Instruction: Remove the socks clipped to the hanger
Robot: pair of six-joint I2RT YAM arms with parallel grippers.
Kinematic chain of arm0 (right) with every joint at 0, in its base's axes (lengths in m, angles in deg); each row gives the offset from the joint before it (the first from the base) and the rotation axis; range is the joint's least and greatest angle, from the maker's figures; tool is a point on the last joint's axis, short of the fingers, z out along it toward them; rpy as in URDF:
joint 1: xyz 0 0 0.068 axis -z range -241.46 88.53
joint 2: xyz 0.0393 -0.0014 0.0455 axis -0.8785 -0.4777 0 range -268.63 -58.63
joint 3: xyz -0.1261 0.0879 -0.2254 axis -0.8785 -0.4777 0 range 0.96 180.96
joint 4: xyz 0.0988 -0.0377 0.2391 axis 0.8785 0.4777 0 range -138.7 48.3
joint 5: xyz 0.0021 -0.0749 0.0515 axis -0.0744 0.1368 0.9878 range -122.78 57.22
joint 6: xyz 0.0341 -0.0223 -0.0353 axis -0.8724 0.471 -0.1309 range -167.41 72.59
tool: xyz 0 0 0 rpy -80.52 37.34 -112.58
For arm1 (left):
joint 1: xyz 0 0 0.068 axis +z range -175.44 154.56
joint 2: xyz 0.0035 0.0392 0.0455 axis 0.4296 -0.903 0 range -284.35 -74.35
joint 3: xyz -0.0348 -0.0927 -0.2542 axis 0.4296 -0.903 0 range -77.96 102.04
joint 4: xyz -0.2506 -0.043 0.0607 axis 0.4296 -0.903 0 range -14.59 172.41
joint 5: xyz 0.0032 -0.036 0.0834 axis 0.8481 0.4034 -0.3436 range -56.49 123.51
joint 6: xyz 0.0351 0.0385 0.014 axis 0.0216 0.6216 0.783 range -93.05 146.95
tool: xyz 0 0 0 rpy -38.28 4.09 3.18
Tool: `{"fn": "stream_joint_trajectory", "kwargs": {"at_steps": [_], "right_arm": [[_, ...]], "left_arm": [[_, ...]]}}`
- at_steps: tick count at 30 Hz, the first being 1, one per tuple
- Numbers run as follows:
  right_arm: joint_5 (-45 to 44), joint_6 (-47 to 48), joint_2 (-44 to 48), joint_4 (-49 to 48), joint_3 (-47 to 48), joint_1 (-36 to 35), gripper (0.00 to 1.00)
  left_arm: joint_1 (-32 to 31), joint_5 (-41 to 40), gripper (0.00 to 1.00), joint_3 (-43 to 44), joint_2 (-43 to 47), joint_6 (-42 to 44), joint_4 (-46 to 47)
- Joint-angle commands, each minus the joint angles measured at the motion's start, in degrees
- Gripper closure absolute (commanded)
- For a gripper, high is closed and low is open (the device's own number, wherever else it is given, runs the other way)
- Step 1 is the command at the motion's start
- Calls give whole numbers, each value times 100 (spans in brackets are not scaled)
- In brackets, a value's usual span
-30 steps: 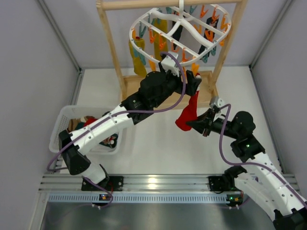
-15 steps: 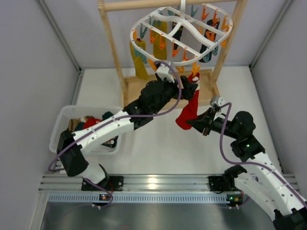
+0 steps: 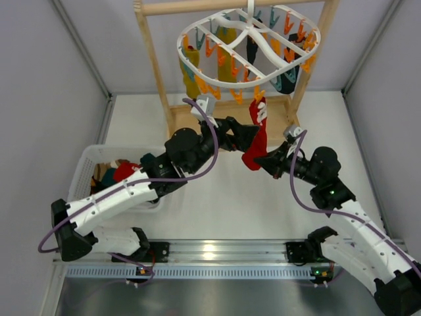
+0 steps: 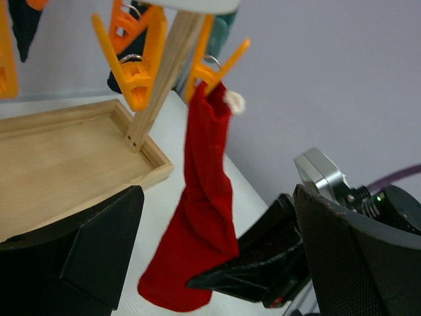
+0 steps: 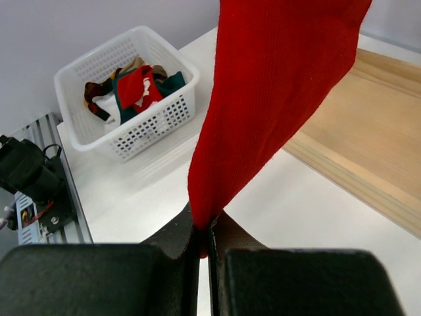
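Note:
A red sock [image 3: 256, 139] hangs from an orange clip [image 3: 258, 105] at the front of the white oval hanger [image 3: 247, 41]. My right gripper [image 3: 264, 162] is shut on the sock's lower end [image 5: 276, 99], its jaws [image 5: 209, 234] pinching the fabric. My left gripper [image 3: 248, 135] stands open just left of the sock and touches nothing. In the left wrist view the sock [image 4: 205, 217] hangs between the wide fingers [image 4: 99, 250], still in its clip [image 4: 214, 69]. A mustard-yellow sock [image 3: 191, 78] and dark socks [image 3: 289, 78] hang further back.
The hanger hangs from a wooden rack [image 3: 154, 59] with a wooden base tray [image 5: 368, 131] behind the sock. A white basket [image 3: 85, 164] with several socks sits at the left [image 5: 99, 59]. Grey walls close in both sides.
My left arm has moved back from the clips and now sits beside the sock. The right gripper has shifted slightly up and left with the sock in it. The hanger has swung a little.

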Motion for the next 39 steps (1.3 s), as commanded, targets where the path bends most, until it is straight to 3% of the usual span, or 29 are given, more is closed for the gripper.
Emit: {"fn": "stream_joint_trajectory", "kwargs": {"at_steps": [1, 12, 18, 22, 30, 39], "right_arm": [[-181, 32, -11, -495, 184, -119, 100], [65, 6, 270, -416, 149, -199, 100], [197, -38, 454, -319, 210, -207, 100], [459, -56, 525, -266, 263, -199, 100], [812, -91, 481, -231, 325, -199, 100], [812, -38, 349, -222, 333, -427, 100]], "left_arm": [[-275, 103, 1, 314, -39, 203, -189], [-232, 84, 2, 1947, -1066, 792, -242], [-144, -64, 5, 2327, -1524, 845, -242], [-100, -232, 5, 2274, -1585, 976, -199], [-12, 382, 5, 1818, -1621, 1346, 942], [-21, 375, 5, 1449, -1761, 1636, 1778]]}}
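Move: The orange clip holding the red sock's cuff is about 7 cm ahead of the left hand, 5 cm to its right and 7 cm above. The sock hangs below it, middle roughly 4 cm ahead, 5 cm right and 2 cm down. An empty orange clip is some 7 cm ahead, 1 cm left and 7 cm up. From the right hand, shut on the toe, the sock's clip is about 6 cm ahead, straight in line sideways and 17 cm up. The right hand keeps its pinch on the sock's toe, drawing it back about 4 cm and slightly up as the hand turns a little counter-clockwise. The left hand, fingers staying wide open, first dips back a touch, then goes right, up and forward towards the sock's clip, some 9 cm in all, tilting its fingertips up about 15 degrees; no grip on the clip yet. ##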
